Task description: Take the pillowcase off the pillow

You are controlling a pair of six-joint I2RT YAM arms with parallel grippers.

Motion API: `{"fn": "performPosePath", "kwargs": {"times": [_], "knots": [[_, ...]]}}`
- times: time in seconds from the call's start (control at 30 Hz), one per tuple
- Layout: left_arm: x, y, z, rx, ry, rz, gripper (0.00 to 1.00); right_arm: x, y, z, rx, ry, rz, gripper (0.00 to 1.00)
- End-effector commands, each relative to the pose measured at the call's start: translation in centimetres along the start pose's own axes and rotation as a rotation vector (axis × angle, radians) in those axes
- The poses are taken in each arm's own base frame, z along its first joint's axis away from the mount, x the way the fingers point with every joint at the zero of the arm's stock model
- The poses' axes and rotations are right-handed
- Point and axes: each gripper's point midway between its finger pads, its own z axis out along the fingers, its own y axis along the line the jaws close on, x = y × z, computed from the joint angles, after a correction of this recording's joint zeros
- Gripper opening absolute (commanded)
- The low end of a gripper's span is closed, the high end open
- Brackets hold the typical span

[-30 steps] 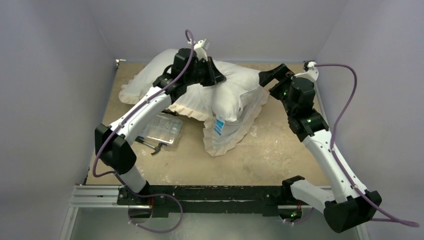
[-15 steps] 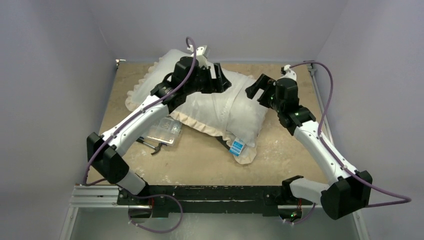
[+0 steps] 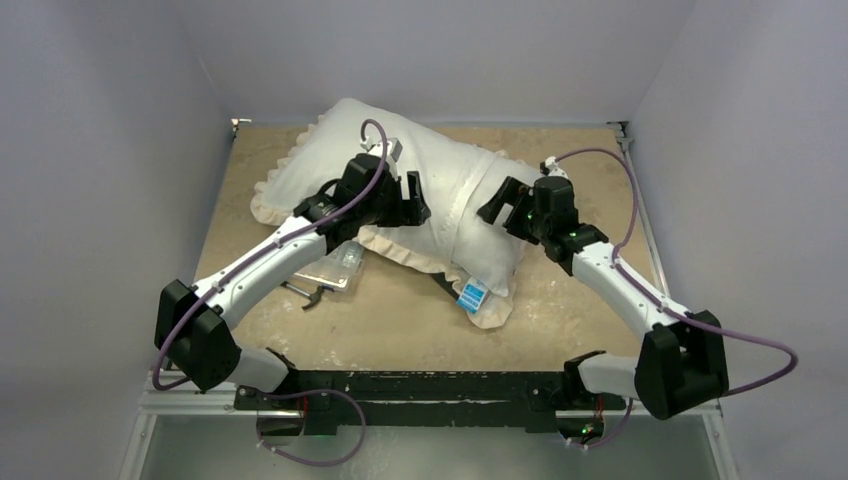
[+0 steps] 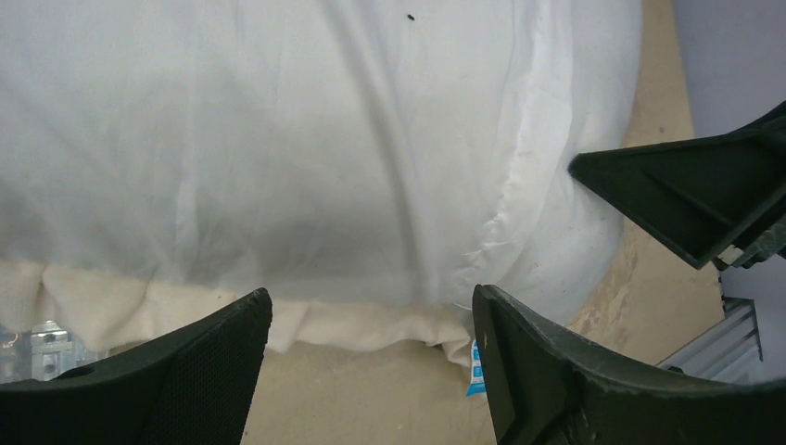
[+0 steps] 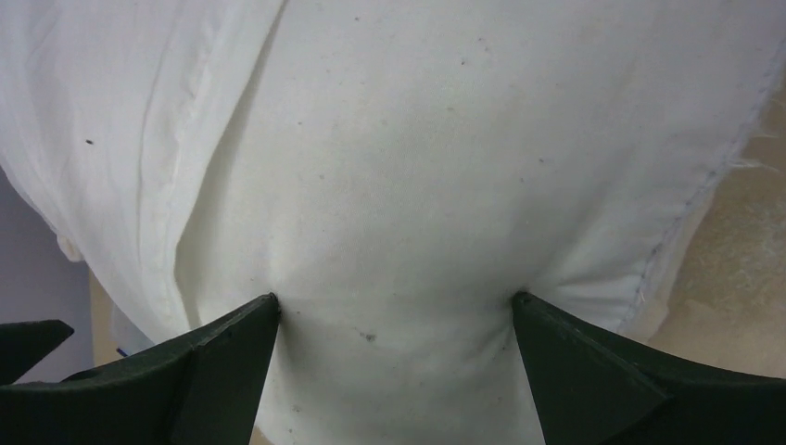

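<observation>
The pillowcase point(image 3: 330, 160), white side up with a cream frill, lies across the back of the table with the pillow point(image 3: 497, 255) inside. The pillow's plump bare end sticks out at the right, its blue tag point(image 3: 472, 295) at the near corner. My left gripper point(image 3: 410, 200) hovers open over the pillowcase point(image 4: 278, 139) near its front frill point(image 4: 352, 324), holding nothing. My right gripper point(image 3: 497, 200) is open, and both of its fingertips press into the pillow point(image 5: 399, 185), which bulges between them. The pillowcase hem point(image 5: 176, 213) runs along the left of the right wrist view.
A clear plastic box point(image 3: 338, 268) and a small dark tool point(image 3: 305, 293) lie on the table under my left forearm. Grey walls close in the table on three sides. Bare tabletop point(image 3: 400, 320) lies in front of the pillow.
My left gripper opened and let go of the fabric. The bundle dropped flat onto the table. The left gripper drew back toward me. The right arm swung in onto the pillow's end.
</observation>
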Motion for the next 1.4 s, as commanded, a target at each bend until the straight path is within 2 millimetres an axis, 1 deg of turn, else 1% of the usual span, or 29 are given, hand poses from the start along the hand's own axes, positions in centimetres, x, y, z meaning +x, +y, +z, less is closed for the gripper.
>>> {"fn": "performPosePath", "kwargs": {"times": [0.0,0.07,0.1,0.13,0.2,0.23,0.3,0.33,0.43,0.5,0.53,0.63,0.7,0.73,0.8,0.87,0.93,1.0,1.1,1.17,1.23,1.3,1.37], "knots": [[-0.5,-0.5,-0.2,0.036,-0.024,-0.003,0.78,3.9,0.8,2.1,-0.139,0.105,-0.026,0.99],[0.7,-0.9,0.1,0.071,0.01,-0.011,0.78,4.9,0.9,2.6,-0.184,0.125,-0.025,0.97],[1.1,-0.9,0.2,0.079,0.019,-0.017,0.78,5.7,1.2,2.5,-0.223,0.144,-0.031,0.9],[1.5,-1.0,0.5,0.087,0.032,-0.023,0.78,6.0,1.3,2.6,-0.248,0.147,-0.034,0.82],[2.2,-1.1,0.8,0.104,0.052,-0.032,0.77,6.3,1.5,2.7,-0.275,0.144,-0.043,0.56],[2.6,-1.3,1.0,0.113,0.064,-0.037,0.77,6.2,1.6,2.8,-0.28,0.139,-0.05,0.4],[3.2,-1.6,1.3,0.128,0.078,-0.047,0.77,5.6,1.8,2.9,-0.281,0.119,-0.067,0.11],[3.5,-1.8,1.4,0.133,0.083,-0.047,0.76,5.1,2.1,2.8,-0.284,0.103,-0.075,0.0],[4.1,-2.6,1.9,0.136,0.085,-0.037,0.76,3.3,3.7,1.6,-0.33,0.042,-0.095,0.0],[4.2,-3.4,2.0,0.129,0.08,-0.022,0.76,2.0,4.9,0.4,-0.369,-0.006,-0.104,0.0],[3.9,-4.0,2.0,0.123,0.069,-0.01,0.75,1.6,5.2,0.0,-0.379,-0.02,-0.105,0.0],[2.8,-4.9,1.9,0.034,-0.002,0.043,0.73,1.2,5.4,-0.2,-0.381,-0.033,-0.109,0.0],[2.2,-5.6,1.7,-0.023,-0.056,0.091,0.71,1.6,4.9,0.1,-0.366,-0.022,-0.104,0.0],[1.6,-5.2,1.8,-0.077,-0.094,0.104,0.69,1.9,4.8,0.2,-0.361,-0.016,-0.102,0.0],[1.2,-4.7,2.3,-0.136,-0.12,0.121,0.65,2.2,4.7,0.2,-0.362,-0.008,-0.097,0.0],[1.0,-4.4,2.9,-0.177,-0.141,0.141,0.62,2.3,4.8,-0.1,-0.368,-0.009,-0.095,0.0],[0.9,-4.6,3.5,-0.181,-0.148,0.152,0.61,2.1,5.0,-0.4,-0.371,-0.017,-0.094,0.0],[1.1,-4.7,4.3,-0.178,-0.149,0.164,0.6,1.9,5.0,-0.5,-0.363,-0.024,-0.09,0.0],[1.8,-4.2,5.4,-0.201,-0.136,0.176,0.53,1.7,4.9,-0.6,-0.351,-0.03,-0.082,0.0],[2.2,-4.3,5.9,-0.195,-0.121,0.179,0.48,1.7,4.9,-0.8,-0.349,-0.031,-0.077,0.0],[2.6,-4.6,5.9,-0.171,-0.113,0.173,0.47,1.5,4.9,-1.0,-0.344,-0.038,-0.072,0.0],[3.0,-4.4,5.9,-0.166,-0.109,0.17,0.4,1.4,4.8,-1.1,-0.337,-0.042,-0.07,0.0],[3.3,-3.4,5.8,-0.198,-0.112,0.176,0.3,0.9,4.6,-1.1,-0.311,-0.057,-0.065,0.0]]}}
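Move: For my right hand, the pillowcase cloth to grab lies level with it, about 3 cm to its left and 5 cm below; the hem ridge is some 11 cm left and 2 cm back. My left hand's target is the near end of that ridge, roughly 7 cm right, straight across, 5 cm down. The blue tag is about 11 cm back and 12 cm right of my left hand, 17 cm down, and the clear box 3 cm back, 17 cm left, 19 cm down. I drop my right hand about 5 cm and leftwards onto the pillowcase, shut its fingers on a pinch of cloth, lift some 4 cm and hold there. Meanwhile my left hand dips down and back, swings about 7 cm right towards the hem ridge with a small rise, then comes forward and sinks again, rolling its left side up some 15 degrees, and closes to pinch the ridge beside my right hand. ##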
